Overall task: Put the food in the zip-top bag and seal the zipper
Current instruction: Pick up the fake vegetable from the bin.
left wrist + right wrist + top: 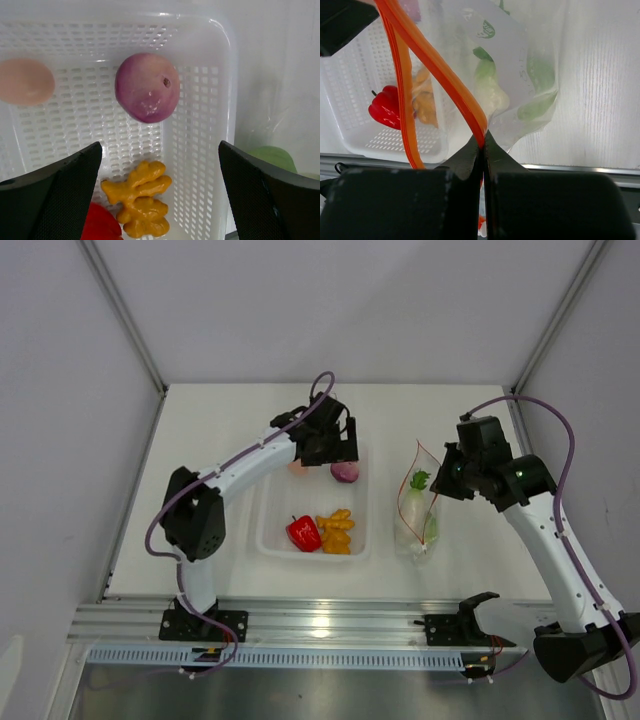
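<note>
The zip-top bag (415,522) hangs open at the right of the basket, and my right gripper (483,142) is shut on its orange-red zipper (435,65). A white radish (490,95) and green cabbage (540,85) lie inside the bag. My left gripper (159,150) is open over the far end of the white basket (200,125), holding nothing. Below it lie the purple onion (147,87), the pink round piece (25,81), the orange-yellow lumpy piece (140,202) and the red bell pepper (100,225).
The perforated white basket (365,530) sits mid-table between the arms, its right wall close to the bag. A metal rail (320,625) runs along the near edge. Grey walls close in the table on both sides.
</note>
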Controlling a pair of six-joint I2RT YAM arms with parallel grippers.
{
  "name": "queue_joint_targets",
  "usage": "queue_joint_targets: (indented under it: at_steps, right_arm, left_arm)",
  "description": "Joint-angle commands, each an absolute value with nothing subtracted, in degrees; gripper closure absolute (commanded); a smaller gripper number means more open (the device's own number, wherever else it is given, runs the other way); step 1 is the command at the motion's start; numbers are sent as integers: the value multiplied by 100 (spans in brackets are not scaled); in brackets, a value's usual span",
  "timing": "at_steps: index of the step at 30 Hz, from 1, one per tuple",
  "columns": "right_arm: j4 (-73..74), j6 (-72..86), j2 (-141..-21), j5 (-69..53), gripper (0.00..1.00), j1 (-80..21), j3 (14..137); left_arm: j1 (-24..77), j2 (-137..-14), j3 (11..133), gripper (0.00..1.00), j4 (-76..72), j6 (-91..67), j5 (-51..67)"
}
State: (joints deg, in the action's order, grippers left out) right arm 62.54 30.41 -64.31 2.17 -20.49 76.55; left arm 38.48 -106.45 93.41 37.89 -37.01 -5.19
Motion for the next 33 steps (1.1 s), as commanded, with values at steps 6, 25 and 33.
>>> queue_joint_targets:
  at_steps: [6, 25, 33]
  right_arm:
    - [6100, 2997, -6539, 369, 100, -2092, 7629]
    - [5968, 2883, -6688, 369, 100, -2083, 7559]
    - [5985, 2874, -6741, 352, 100, -2083, 7673]
  left_arm:
    - [3463, -11548, 10371, 0, 4079, -4613, -150]
    - [3349, -12313, 10538, 1, 4210, -5616, 439]
    - [3349, -12384, 10283, 1, 4263, -5704, 396]
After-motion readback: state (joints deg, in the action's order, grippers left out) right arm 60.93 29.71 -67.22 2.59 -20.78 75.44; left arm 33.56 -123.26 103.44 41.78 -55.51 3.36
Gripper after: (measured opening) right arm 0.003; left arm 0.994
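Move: The fake vegetable gone for, the purple onion, lies in the bin about 6 cm ahead of the left hand, 3 cm to its right and some 12 cm below. The pink egg-shaped piece lies about 12 cm left of the onion; the yellow ginger is roughly 15 cm nearer the base than the onion, with the red pepper about 7 cm left of the ginger. From the right hand, the onion is about 18 cm ahead, 19 cm left and 21 cm below. Towards the purple onion, the left hand drops about 7 cm, fingers staying wide open: first forward and down together by some 5 cm each, then down while easing slightly back. Its wrist tips the fingers more steeply down and turns about 15 degrees counter-clockwise. The right hand keeps its pinch on the bag's rim, sinking a little. ##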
